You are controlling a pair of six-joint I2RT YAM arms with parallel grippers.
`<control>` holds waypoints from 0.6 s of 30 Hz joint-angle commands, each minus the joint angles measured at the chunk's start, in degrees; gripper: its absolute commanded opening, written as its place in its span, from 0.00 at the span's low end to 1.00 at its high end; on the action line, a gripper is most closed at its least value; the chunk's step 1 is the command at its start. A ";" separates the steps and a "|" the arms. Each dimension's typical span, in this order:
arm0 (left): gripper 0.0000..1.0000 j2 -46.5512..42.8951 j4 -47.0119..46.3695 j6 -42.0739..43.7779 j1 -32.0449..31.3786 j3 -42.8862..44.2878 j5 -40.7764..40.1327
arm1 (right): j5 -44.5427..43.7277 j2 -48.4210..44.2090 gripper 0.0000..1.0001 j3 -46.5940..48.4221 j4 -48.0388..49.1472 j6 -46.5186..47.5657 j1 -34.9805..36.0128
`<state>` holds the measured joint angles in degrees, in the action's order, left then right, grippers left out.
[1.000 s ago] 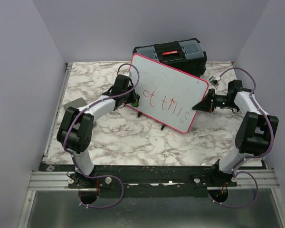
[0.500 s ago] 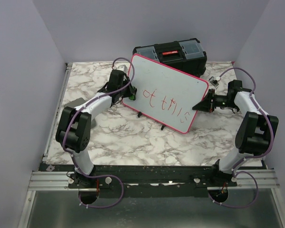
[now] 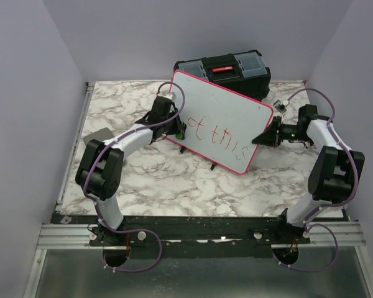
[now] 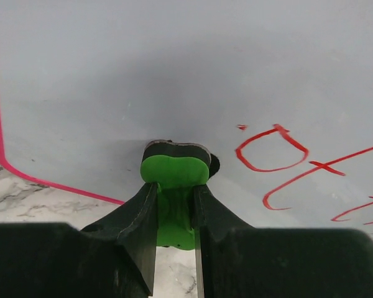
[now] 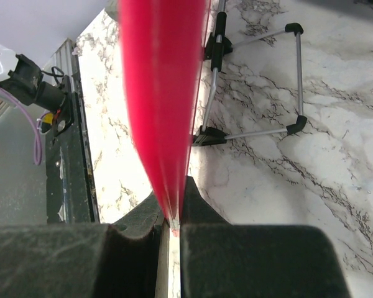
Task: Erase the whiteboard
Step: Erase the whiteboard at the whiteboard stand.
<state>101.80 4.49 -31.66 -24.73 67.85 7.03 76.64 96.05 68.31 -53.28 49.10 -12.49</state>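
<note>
The whiteboard, white with a pink-red rim, stands tilted on a wire stand, with red writing across its lower part. My left gripper is shut on a green eraser, whose dark pad presses on the whiteboard just left of the first red letter. My right gripper is shut on the board's right edge; in the right wrist view the pink rim runs into the right gripper, between closed jaws.
A black toolbox stands right behind the board. A small grey flat pad lies at the table's left edge. The stand's wire legs with black feet rest on the marble top under the board.
The left gripper with the eraser swung up and left along the board's left edge, then came back down to the start of the writing. The writing looks the same. The right arm stayed still.
</note>
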 commanded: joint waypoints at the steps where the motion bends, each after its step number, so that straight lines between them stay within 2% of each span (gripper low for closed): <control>1: 0.00 0.47 -0.09 -0.31 -2.08 7.39 2.87 | 5.18 -0.15 0.01 1.65 -1.61 1.50 0.71; 9: 0.00 2.78 4.05 0.90 -1.50 14.01 2.11 | 5.27 -0.43 0.01 1.81 -2.03 1.93 0.71; 18: 0.00 1.15 -2.18 -0.52 -1.55 0.69 3.52 | 5.45 0.25 0.01 2.33 -3.85 3.63 0.67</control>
<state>102.80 3.99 -31.55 -26.22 75.07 8.93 76.66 96.07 68.38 -54.11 49.76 -12.47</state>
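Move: The red "o" I wipe next sits on the whiteboard about 5 cm to the right of my left hand, 2 cm farther out and a touch higher. Next to it the lone "t" is some 8 cm right, 1 cm ahead and level in height; the word "this" is about 19 cm right and 4 cm back. From my right hand the "o" lies roughly 25 cm left, 7 cm ahead and 4 cm lower. Keeping the green eraser gripped and its pad against the slanted board, I sweep my left hand up about 8 cm, bearing some 3.5 cm right and as much forward, over the "o". Then I reverse and come down about 3.5 cm, easing slightly back. My right hand stays still and keeps pinching the board's right edge. ##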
